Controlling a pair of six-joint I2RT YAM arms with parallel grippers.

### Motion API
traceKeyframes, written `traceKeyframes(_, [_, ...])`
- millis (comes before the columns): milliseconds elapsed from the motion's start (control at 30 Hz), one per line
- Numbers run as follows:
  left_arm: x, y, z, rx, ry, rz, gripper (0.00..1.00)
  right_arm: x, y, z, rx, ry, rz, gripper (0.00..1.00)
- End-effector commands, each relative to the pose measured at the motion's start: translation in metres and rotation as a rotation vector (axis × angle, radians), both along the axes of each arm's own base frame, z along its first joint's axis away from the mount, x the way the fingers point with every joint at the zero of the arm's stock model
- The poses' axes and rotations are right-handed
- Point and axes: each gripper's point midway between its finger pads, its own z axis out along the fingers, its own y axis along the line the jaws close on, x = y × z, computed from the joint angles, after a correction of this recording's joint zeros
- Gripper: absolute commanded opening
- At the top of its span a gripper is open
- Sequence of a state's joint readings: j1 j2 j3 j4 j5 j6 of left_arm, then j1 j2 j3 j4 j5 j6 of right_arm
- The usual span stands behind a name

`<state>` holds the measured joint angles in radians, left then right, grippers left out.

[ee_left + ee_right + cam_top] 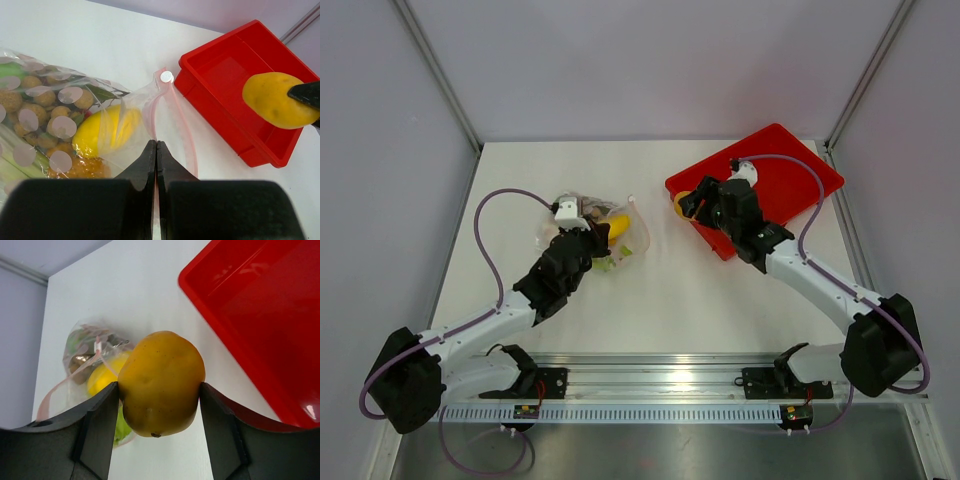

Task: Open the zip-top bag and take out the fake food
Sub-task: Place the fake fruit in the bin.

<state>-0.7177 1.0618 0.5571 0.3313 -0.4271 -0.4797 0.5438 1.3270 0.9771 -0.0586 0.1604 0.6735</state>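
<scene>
The zip-top bag (620, 243) lies left of the table's middle, clear and crinkly, its pink-red zip strip (189, 145) curving in a loop at the mouth. Fake food inside includes a yellow piece (107, 131), tan balls (45, 102) and a green stalk (11, 167). My left gripper (157, 146) is shut on the bag's plastic at the mouth. A yellow-orange fruit (161, 382) is clamped in my right gripper (159, 386), which hangs over the near left corner of the red tray (790, 175). The same fruit (277, 100) shows in the left wrist view.
The red rectangular tray (225, 75) stands at the back right, tilted diagonally, with nothing seen inside it. Grey walls (380, 150) close in the white table (660, 290) on three sides. A metal rail (650, 375) runs along the near edge between the arm bases.
</scene>
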Motion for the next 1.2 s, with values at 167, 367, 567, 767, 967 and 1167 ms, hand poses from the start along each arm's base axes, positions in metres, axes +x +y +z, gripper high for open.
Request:
traceKeyframes(167, [0.006, 0.002, 0.036, -0.08, -0.075, 0.031, 0.0, 0.031, -0.069, -0.024, -0.153, 0.015, -0.272, 0.61])
traceKeyframes(367, [0.007, 0.001, 0.035, -0.086, -0.078, 0.032, 0.0, 0.047, -0.089, -0.062, -0.259, 0.097, -0.343, 0.62])
traceKeyframes(567, [0.007, -0.001, 0.036, -0.09, -0.071, 0.027, 0.0, 0.055, -0.101, -0.088, -0.323, 0.167, -0.372, 0.63])
traceKeyframes(767, [0.008, 0.006, 0.028, -0.101, -0.037, 0.073, 0.0, 0.054, -0.108, -0.104, -0.359, 0.206, -0.388, 0.68])
traceKeyframes(967, [0.007, 0.003, 0.029, -0.124, -0.016, 0.069, 0.0, 0.054, -0.102, -0.104, -0.37, 0.241, -0.347, 0.84])
traceKeyframes(1167, [0.005, 0.002, 0.028, -0.149, -0.031, 0.058, 0.0, 0.048, -0.1, -0.083, -0.318, 0.197, -0.339, 0.97])
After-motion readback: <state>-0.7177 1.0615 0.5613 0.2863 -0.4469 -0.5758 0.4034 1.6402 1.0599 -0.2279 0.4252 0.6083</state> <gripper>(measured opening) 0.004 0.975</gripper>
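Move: The right hand already holds the yellow-orange fruit up in the air. Its drop spot, inside the red bin's near corner, lies about 11 cm to its right, 4 cm ahead and 17 cm below. The bin's middle is roughly 18 cm right and 14 ahead. The bag's yellow fruit sits some 20 cm left and 5 ahead. From the left hand, the drop spot is about 31 cm right, 12 ahead and 16 below. The right fingers keep the fruit pinched while the hand swings right past the bin's left wall and dips into the near corner, about 12 cm down, 10 right and 4 forward. On the way it turns some 20 degrees clockwise, lowers its left side and tips further down. There it stops and spreads its fingers wide, letting go of the fruit. ##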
